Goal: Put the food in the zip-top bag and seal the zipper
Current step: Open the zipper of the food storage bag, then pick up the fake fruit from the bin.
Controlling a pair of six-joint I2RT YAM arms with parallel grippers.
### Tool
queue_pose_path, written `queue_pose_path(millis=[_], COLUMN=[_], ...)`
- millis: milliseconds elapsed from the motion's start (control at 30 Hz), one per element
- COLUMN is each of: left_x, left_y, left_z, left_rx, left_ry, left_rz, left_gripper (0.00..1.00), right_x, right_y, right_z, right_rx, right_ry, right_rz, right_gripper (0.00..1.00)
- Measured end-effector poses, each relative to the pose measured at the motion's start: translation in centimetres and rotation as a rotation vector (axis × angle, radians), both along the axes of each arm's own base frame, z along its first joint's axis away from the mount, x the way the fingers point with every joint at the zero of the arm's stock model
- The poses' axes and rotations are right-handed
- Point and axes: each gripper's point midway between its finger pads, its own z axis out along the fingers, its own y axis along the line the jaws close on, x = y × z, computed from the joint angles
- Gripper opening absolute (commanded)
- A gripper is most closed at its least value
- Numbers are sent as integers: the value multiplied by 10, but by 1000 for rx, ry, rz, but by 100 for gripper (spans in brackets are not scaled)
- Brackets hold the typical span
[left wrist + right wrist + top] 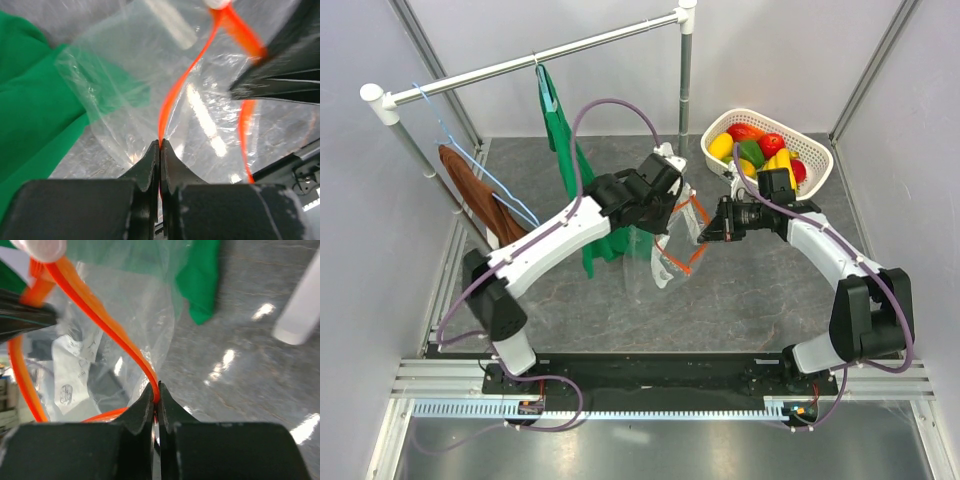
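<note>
The clear zip-top bag (660,255) hangs above the table between both arms, its mouth held apart. Its orange-red zipper (692,215) loops open at the top. My left gripper (677,205) is shut on one side of the zipper (172,97); the bag (125,75) hangs beyond its tips. My right gripper (703,233) is shut on the other side of the zipper (107,325), with the bag's white label (75,370) seen through the plastic. The food (760,152), yellow, red and green toy pieces, lies in the white basket at the back right.
The white mesh basket (815,150) stands at the back right. A green cloth (570,160) hangs from a white rail (520,65) behind the left arm. A brown cloth (470,195) hangs at the left. A white post (300,305) stands near the right gripper.
</note>
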Motion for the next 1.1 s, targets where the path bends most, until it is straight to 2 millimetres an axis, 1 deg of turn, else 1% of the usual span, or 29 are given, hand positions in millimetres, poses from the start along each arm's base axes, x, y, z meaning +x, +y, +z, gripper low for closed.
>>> queue_pose_path(millis=[67, 133, 167, 233, 267, 367, 500, 533, 600, 633, 667, 700, 767, 833, 867, 933, 1100], left_x=[6, 11, 12, 15, 16, 17, 9, 8, 8, 8, 8, 8, 8, 8, 8, 8, 8], left_y=[-2, 0, 2, 6, 6, 3, -5, -7, -11, -12, -13, -15, -16, -17, -17, -17, -19], left_z=[-23, -38, -43, -48, -47, -48, -45, -42, -37, -35, -34, -33, -32, -32, -32, -31, -30], left_rx=[16, 19, 10, -20, -36, -93, -149, -164, -188, -194, -202, -209, -215, -218, -219, -221, -230], left_ry=[64, 111, 134, 169, 174, 196, 217, 218, 211, 209, 207, 206, 205, 207, 207, 205, 203], left_rz=[6, 23, 29, 43, 46, 48, 29, 24, 14, 11, 6, 2, -1, -5, -5, -6, -12], left_gripper=[2, 2, 2, 2, 2, 2, 2, 2, 2, 2, 2, 2, 2, 2, 2, 2, 2], right_x=[5, 11, 14, 19, 22, 28, 32, 33, 40, 44, 51, 60, 77, 99, 110, 129, 171], right_y=[-9, -20, -27, -37, -41, -47, -50, -52, -65, -72, -84, -100, -128, -157, -169, -186, -214], right_z=[-5, -9, -10, -8, -4, 9, 32, 39, 55, 60, 67, 74, 83, 90, 90, 87, 59], right_rx=[-43, -90, -116, -152, -172, -183, -161, -151, -135, -135, -139, -148, -188, -250, -286, -348, -469], right_ry=[-9, -23, -31, -45, -63, -90, -122, -131, -152, -165, -179, -200, -233, -278, -292, -311, -286], right_rz=[-19, -44, -59, -77, -76, -81, -90, -99, -139, -161, -196, -238, -308, -374, -397, -425, -464], right_gripper=[12, 19, 30, 45, 61, 80, 84, 87, 89, 92, 98, 98, 98, 98, 98, 98, 96])
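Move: The bag's open orange-zippered mouth lies between the hands, its middle about 4 cm to the left of the right hand and 4 cm to the right of the left, level with both. From the right hand, the bananas are some 23 cm ahead, 21 cm to the right and 12 cm below; the green pepper is roughly 28 cm ahead and 13 cm right, the tomato 31 cm ahead and 19 cm right. The green cloth hangs about 12 cm left of the left hand. The bag's right lip is let go as the right fingers spread wide. That hand draws off to its right, rises nearly 10 cm, then swings right and forward to the fruit basket, about 27 cm in all, turning clockwise and sinking a little at the end. The left hand keeps its pinch on the other lip, dips about 5 cm, then comes partly back up, easing slightly right and tilting. ##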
